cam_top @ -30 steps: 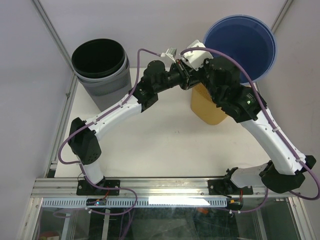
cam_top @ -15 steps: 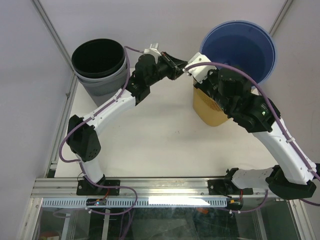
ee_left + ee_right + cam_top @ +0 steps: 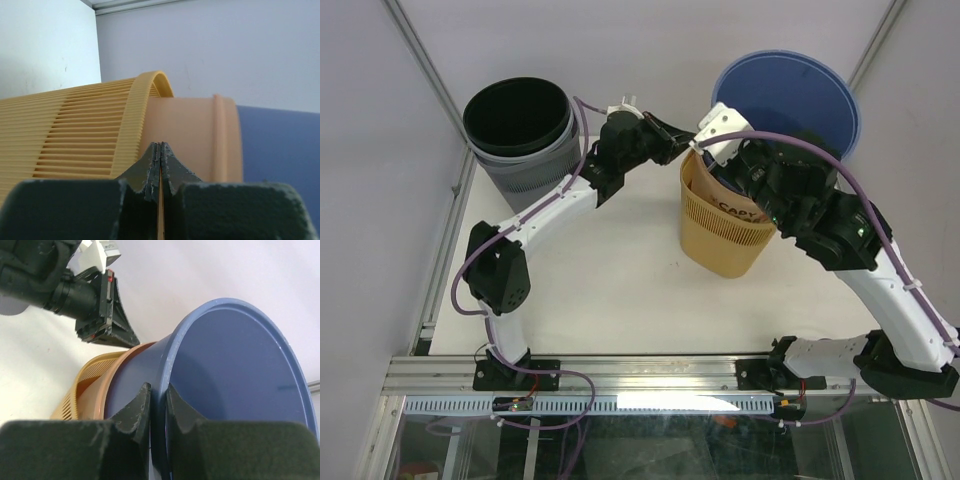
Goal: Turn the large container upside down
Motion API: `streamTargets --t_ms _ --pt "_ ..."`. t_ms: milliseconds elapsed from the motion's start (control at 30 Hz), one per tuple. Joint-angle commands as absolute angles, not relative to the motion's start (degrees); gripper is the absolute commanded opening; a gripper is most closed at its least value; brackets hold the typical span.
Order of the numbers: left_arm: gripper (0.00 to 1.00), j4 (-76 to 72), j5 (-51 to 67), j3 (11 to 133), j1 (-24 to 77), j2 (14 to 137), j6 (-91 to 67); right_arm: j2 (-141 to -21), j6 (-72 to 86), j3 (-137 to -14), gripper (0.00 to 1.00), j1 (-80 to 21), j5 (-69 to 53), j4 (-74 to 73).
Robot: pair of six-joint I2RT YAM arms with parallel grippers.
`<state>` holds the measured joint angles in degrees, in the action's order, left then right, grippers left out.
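Observation:
The large container [image 3: 790,100] is a blue bucket, tilted at the back right with its open mouth towards the top camera. My right gripper [image 3: 156,387] is shut on its rim [image 3: 172,365], one finger on the outer wall and one inside. The bucket's lower body [image 3: 280,150] sits inside an orange slatted basket [image 3: 720,235], which leans over the table. My left gripper [image 3: 686,143] is shut, its tips [image 3: 160,145] right at the smooth orange bin inside the basket. I cannot see anything pinched between them.
A grey bin with a black liner [image 3: 520,130] stands at the back left corner. The white table [image 3: 600,290] lies in front of the basket. A metal frame rail [image 3: 445,230] runs along the table's left edge, and walls close in behind.
The blue bucket and the orange basket have shifted left and tilted further, so the smooth orange bin inside the basket now shows. The left gripper drew back left, then returned to the smooth orange bin.

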<state>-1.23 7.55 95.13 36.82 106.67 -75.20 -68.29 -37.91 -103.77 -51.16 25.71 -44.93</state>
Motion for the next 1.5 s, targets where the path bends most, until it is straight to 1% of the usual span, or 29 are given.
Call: streamTargets --t_ms 0,300,467,533,600,667,800,833,933,1067,1167,1233,1333,1467 --pt "0.0 -3.16 8.22 98.43 37.35 103.95 -71.82 -68.36 -48.9 -108.7 0.0 -51.25 32.36 -29.74" --pt "0.0 0.12 6.8 101.33 36.55 99.76 -62.07 -68.73 -54.84 -113.86 0.0 -51.24 33.52 -23.35" --pt "0.0 5.14 7.87 103.5 36.12 95.48 -49.28 -66.3 -52.0 -113.71 0.0 -51.27 31.14 -19.22" --pt "0.0 7.73 8.7 101.87 36.25 92.36 -42.99 -64.64 -48.81 -112.3 0.0 -51.31 29.53 -17.66" --pt "0.0 8.36 10.61 96.5 36.69 87.72 -36.7 -62.85 -45.65 -110.56 0.0 -51.27 27.46 -16.12" --pt "0.08 7.72 12.28 89.4 38.02 81.72 -30.37 -61.06 -42.24 -109.17 0.0 -51.25 24.51 -15.32" --pt "0.24 7.26 12.1 77.12 43.87 72.86 -24.25 -58.39 -37.53 -104.95 0.0 -51.25 20.05 -10.15" --pt "0.27 6.69 11.37 73.5 45.51 71.67 -23.96 -58.17 -36.85 -104.34 0.0 -51.25 19.29 -8.57" --pt "0.36 6.16 10.47 69.13 50.37 71.46 -22.88 -58.45 -35.57 -103.51 0.0 -51.24 17.72 -6.34" --pt "0.43 2.32 9.59 64.32 54.32 74.09 -23.27 -59.06 -34.71 -102.79 0.0 -51.25 17.38 -3.96" --pt "0.51 -2.37 7.72 62.75 55.1 78.02 -22.54 -58.14 -33.79 -101.07 0.0 -51.3 16.71 -0.68" --pt "0.57 -4.41 8.32 64.18 55.18 82.22 -22.27 -57.42 -33.29 -100.29 0.0 -51.25 16.17 0.92" --pt "0.58 -10.11 9.59 66.63 55.2 88.65 -22.99 -57.31 -33.19 -100.66 0.0 -51.29 16.04 1.22" --pt "0.57 -18.98 7.35 69.77 55.13 96.24 -24.41 -56.98 -32.51 -100.75 0.0 -51.25 15.97 1.27"
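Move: The right hand already pinches the blue container's rim. That container's middle lies about 8 cm ahead, 3 cm to the right and 10 cm below, its lower end still inside the tan container and yellow basket, whose middle is roughly 7 cm ahead, 2 cm right and 32 cm down. The left hand, shut at the stack's rim, has the basket's middle some 9 cm back, 6 cm right and 16 cm below, and the blue container's about 8 cm back, 6 cm right and 6 cm up. Keeping its pinch on the blue container's rim, the right hand draws it up about 15 cm out of the nested stack, easing back some 5 cm, rolling its left side up about 35 degrees and tipping its fingers upward. The left fingertips come free of the stack's rim; that hand rises, pulls back roughly 20 cm, then sinks beside the yellow basket's near left side, fingers opening to over half. ##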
